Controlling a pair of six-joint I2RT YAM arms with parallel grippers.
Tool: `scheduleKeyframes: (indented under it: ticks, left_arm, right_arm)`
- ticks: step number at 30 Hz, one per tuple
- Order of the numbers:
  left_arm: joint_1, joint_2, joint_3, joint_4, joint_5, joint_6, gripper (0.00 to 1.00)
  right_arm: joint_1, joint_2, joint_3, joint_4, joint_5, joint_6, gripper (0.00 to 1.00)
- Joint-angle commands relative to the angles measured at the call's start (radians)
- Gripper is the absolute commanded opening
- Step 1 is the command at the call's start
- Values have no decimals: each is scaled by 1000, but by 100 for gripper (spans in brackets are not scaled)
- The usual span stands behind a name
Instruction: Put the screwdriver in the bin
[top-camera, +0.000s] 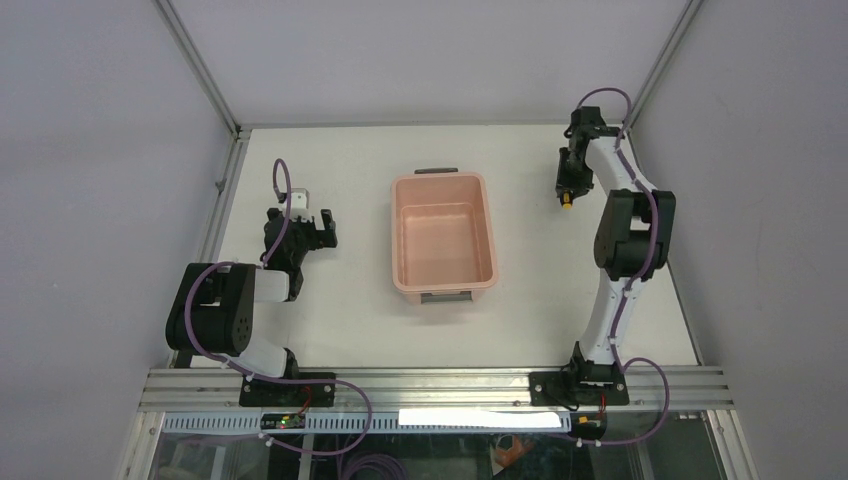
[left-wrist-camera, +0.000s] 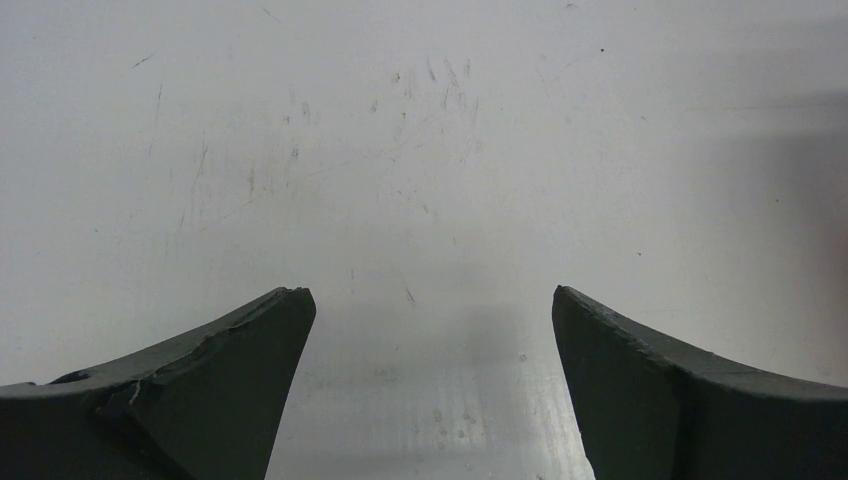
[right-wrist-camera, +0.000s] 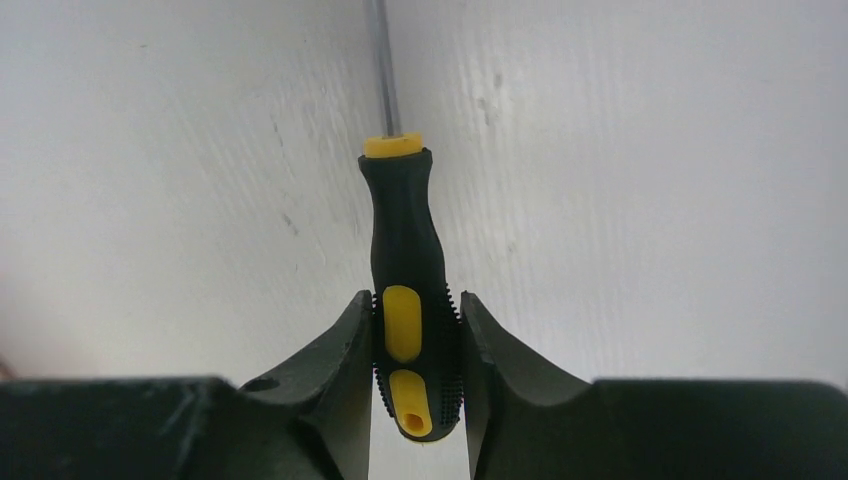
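My right gripper (right-wrist-camera: 417, 330) is shut on the screwdriver (right-wrist-camera: 405, 240), both fingers pressing the black-and-yellow handle while the thin shaft points away over the white table. From above, the right gripper (top-camera: 567, 192) hangs at the back right, with the yellow end of the screwdriver (top-camera: 567, 201) showing below it. The salmon-pink bin (top-camera: 443, 240) stands in the middle, to the left of that gripper, and looks empty. My left gripper (top-camera: 320, 228) rests open left of the bin; its fingers (left-wrist-camera: 230, 370) stand wide apart over bare table.
Metal frame rails run along the table's left and right edges (top-camera: 225, 190). White tabletop (top-camera: 530, 300) lies between the bin and the right arm's base. Grey walls close in the back and sides.
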Motion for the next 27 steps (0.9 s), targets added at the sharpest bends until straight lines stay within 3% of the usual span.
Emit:
scheduleKeyframes:
  ticks: [1, 7, 12, 18, 22, 27]
  left_arm:
    - [-6, -20, 6, 27, 9, -16, 99]
    - [-6, -20, 6, 27, 9, -16, 99]
    - [-7, -19, 6, 27, 9, -16, 99]
    - [-7, -20, 5, 27, 9, -16, 99]
    - [-7, -20, 6, 27, 9, -16, 99]
    - [-6, -20, 6, 27, 9, -16, 99]
  right_arm:
    - [20, -291, -11, -91, 73, -13, 13]
    - [185, -535, -94, -112, 75, 81, 20]
    - [459, -675, -135, -32, 78, 207, 20]
    - [721, -666, -135, 89, 129, 301, 20]
    - [824, -620, -185, 137, 245, 344, 20]
    - [904, -575, -343, 237, 284, 417, 21]
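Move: Over on the right, the right hand already holds the screwdriver clear of the table, pinched near the butt of its handle, so the tool's middle is about 6 cm ahead and 1 cm to the left, level with the fingers. The bin's middle lies roughly 32 cm to its left and 11 cm back, at about its height. From the idle left hand, the bin's middle is some 34 cm to the right and 3 cm back, about level. Lifting steeply first, with a slight draw back, the right arm then sweeps left towards the bin, about 30 cm across and some 16 cm back, cresting around 22 cm up before sinking a few centimetres over the opening. Meanwhile the wrist turns nearly 30 degrees counter-clockwise and tips the fingers outward; they keep their pinch on the handle. ##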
